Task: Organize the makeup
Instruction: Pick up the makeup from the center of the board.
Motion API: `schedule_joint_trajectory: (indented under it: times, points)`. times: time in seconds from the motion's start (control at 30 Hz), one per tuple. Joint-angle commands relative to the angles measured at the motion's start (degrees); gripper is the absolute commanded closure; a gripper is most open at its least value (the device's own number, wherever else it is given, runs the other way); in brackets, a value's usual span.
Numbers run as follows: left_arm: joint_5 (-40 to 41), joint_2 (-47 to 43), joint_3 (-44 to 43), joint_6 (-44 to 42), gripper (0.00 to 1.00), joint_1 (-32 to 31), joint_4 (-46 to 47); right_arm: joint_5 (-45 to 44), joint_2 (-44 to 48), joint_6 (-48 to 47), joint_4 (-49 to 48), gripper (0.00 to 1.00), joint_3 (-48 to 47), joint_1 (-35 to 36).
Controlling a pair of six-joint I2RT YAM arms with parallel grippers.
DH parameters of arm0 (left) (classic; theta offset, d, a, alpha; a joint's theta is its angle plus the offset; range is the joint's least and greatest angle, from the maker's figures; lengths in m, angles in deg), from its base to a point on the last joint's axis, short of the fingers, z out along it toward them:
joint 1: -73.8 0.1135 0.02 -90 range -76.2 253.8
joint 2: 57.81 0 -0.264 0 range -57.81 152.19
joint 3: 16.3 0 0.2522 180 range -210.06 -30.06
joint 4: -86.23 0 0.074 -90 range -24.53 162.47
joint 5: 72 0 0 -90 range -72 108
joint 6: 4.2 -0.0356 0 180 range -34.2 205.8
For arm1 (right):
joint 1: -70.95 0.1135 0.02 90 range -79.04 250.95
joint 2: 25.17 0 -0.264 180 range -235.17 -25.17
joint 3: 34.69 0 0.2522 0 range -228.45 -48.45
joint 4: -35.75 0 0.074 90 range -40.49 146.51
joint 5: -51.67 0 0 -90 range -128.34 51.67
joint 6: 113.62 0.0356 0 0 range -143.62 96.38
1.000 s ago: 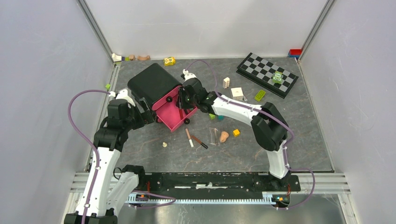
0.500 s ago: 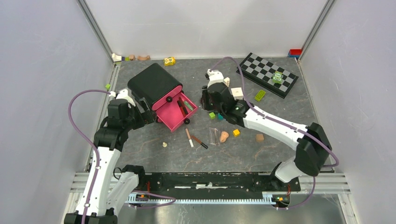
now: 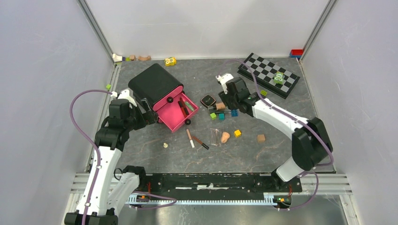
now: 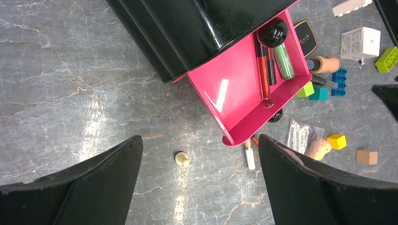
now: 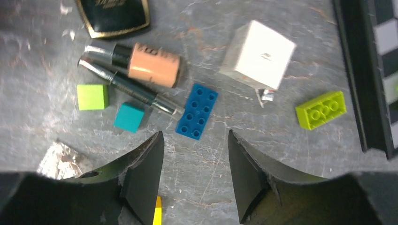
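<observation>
A black organizer (image 3: 154, 82) stands with its pink drawer (image 4: 230, 96) pulled out; a red tube (image 4: 263, 70) and a green tube (image 4: 283, 61) lie inside. On the table to its right are a black compact (image 5: 115, 14), a peach tube (image 5: 152, 63) and a dark pencil (image 5: 126, 86). Near the front lie a white-tipped pencil (image 3: 190, 138), a brown pencil (image 3: 201, 143) and a peach sponge (image 3: 225, 137). My right gripper (image 5: 195, 140) hovers open over bare table just below a blue brick (image 5: 197, 111), holding nothing. My left gripper (image 4: 199, 140) stays wide open beside the organizer.
A white cube (image 5: 258, 54), a lime brick (image 5: 321, 109), green (image 5: 92, 96) and teal (image 5: 129, 117) cubes and a foil wrapper (image 5: 58, 161) crowd the right gripper. A chessboard (image 3: 268, 75) sits at the back right. A small cream piece (image 4: 181, 158) lies under the left gripper.
My right arm has left the pink drawer and swung right to the clutter by the compact, its jaws spreading wider. The left arm has not moved.
</observation>
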Motion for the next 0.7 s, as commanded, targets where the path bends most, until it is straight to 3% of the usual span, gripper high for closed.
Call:
schedule_joint_trajectory:
  times: [0.0,0.3,0.67]
  points:
    - [-0.55,-0.12,0.06,-1.68,0.01,-0.21,2.16,6.32,-5.22,-14.59,4.01,0.41,-2.95,0.33]
    - [-0.90,0.49,0.06,-1.77,0.01,-0.17,2.15,7.83,-10.90,-21.91,1.98,0.43,-2.73,-1.40]
    - [-0.82,0.75,0.05,-1.77,0.01,-0.28,2.15,16.76,-16.39,-25.19,1.92,0.46,-6.81,-3.12]
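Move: The dark makeup tube lies about 4 cm ahead of the right hand and 6 cm to its left, roughly 12 cm below. The foundation bottle lies beside the tube, some 7 cm ahead of the hand and 5 cm left. The blue brick under the tube's right end is 3 cm ahead and 1 cm right, and the teal cube 1 cm ahead and 5 cm left. From the left hand the tube is about 36 cm right, 16 cm ahead and 19 cm below. No touch yet: the empty right hand sinks about 9 cm towards the makeup tube and the bottle beside it, fast at first and then easing off low over the blue brick. Meanwhile it turns some 25 degrees counter-clockwise, tips its fingers steeper down and drops its left side a little, fingers staying about half open. ##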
